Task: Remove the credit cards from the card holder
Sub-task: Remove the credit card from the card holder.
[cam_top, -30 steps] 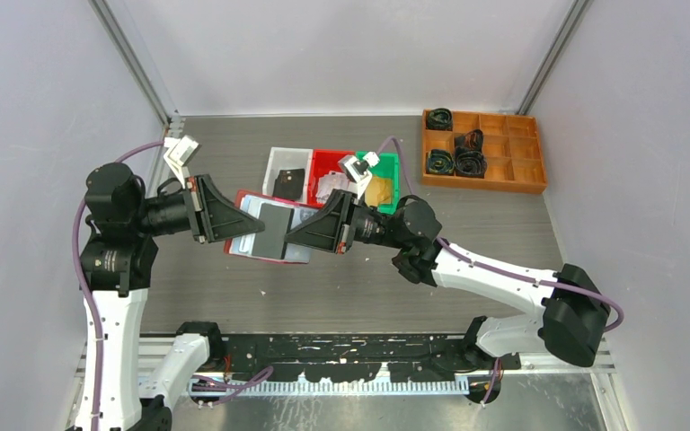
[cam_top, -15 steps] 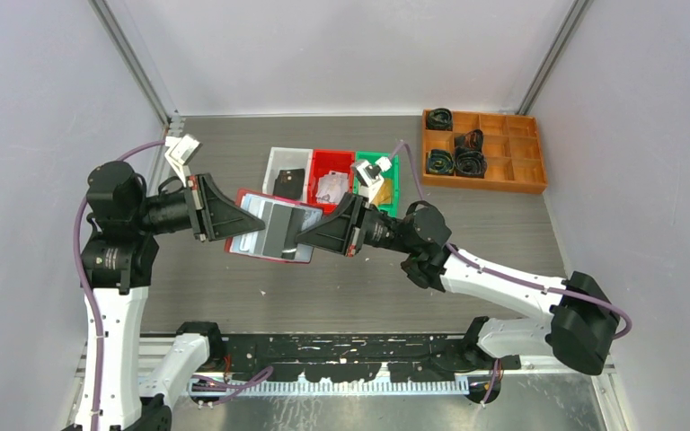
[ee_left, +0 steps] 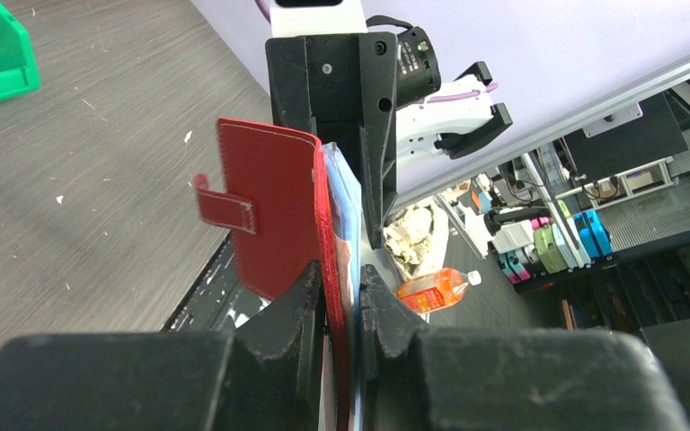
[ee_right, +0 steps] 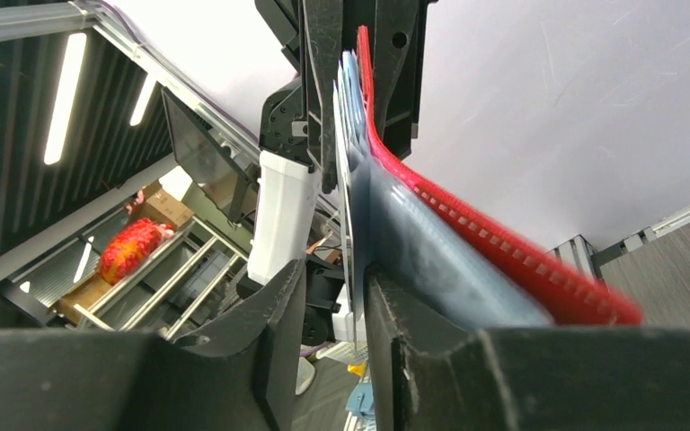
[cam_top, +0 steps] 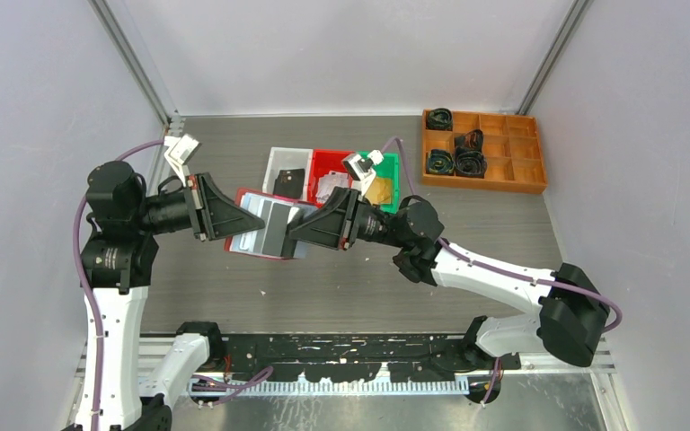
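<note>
The card holder (cam_top: 244,241), red outside with pale clear sleeves inside, hangs open above the table. My left gripper (cam_top: 250,224) is shut on its left part; the left wrist view has the red cover (ee_left: 269,206) and a pale blue sleeve pinched at my left gripper (ee_left: 341,269). A dark grey credit card (cam_top: 276,231) lies in the sleeves. My right gripper (cam_top: 295,232) meets the holder from the right. In the right wrist view the right gripper (ee_right: 334,274) stands open, a thin pale edge in the gap and the sleeve (ee_right: 431,260) against one finger.
Behind the holder stand a white bin (cam_top: 277,160) holding a dark card, a red bin (cam_top: 328,160) holding a pale card, and a green bin (cam_top: 392,166) holding a gold card. An orange wooden organiser (cam_top: 503,166) with black coils sits at the back right.
The right gripper drew back to the right, then returned left to the holder, and its jaws have parted. The left gripper keeps its hold and has barely moved.
</note>
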Tool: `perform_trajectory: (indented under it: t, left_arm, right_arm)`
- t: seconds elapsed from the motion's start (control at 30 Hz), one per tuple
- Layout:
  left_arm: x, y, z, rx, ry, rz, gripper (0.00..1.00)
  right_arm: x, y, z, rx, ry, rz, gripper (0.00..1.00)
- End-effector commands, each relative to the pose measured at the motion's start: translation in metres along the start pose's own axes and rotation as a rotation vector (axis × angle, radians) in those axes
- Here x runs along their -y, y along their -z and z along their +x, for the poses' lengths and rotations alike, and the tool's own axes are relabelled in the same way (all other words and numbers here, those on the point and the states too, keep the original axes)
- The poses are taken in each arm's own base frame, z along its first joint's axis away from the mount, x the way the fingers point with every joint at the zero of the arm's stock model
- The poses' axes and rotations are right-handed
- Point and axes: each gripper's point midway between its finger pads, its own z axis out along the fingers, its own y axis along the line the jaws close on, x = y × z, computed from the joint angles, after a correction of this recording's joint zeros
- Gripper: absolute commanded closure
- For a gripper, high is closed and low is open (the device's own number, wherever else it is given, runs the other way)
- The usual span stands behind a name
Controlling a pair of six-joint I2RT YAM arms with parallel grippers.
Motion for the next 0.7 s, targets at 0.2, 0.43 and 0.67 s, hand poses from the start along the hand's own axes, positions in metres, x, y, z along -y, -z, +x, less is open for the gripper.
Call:
perform_trajectory:
  t: [0.2,0.43,0.67]
  left_arm:
    - [0.015,0.005,0.003,-0.014,-0.115,0.011,0.98]
    - [0.014,0.007,0.003,-0.017,-0.172,-0.022,0.99]
    - [0.011,0.007,0.007,-0.025,-0.18,-0.028,1.0]
  right_arm:
    - [-0.019,0.006,-0.011,0.033,0.058,-0.031,0.99]
    - [0.011,0.046,-0.007,0.015,0.101,0.163,0.99]
    - [0.014,0.077,-0.057,0.093,0.206,0.325,0.99]
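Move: The credit card sits between the right hand's still parted fingers, its middle about 2 cm left and 1 cm up. The open card holder's middle is some 3 cm to the right hand's left and 1 cm ahead, about level; the red box lies roughly 22 cm ahead, 5 cm right and 38 cm below. From the left hand, still gripping the holder, the card is about 3 cm right and 1 cm back. Right fingers pinch the card, then pull it about 6 cm right, down and finally forward from the holder. ##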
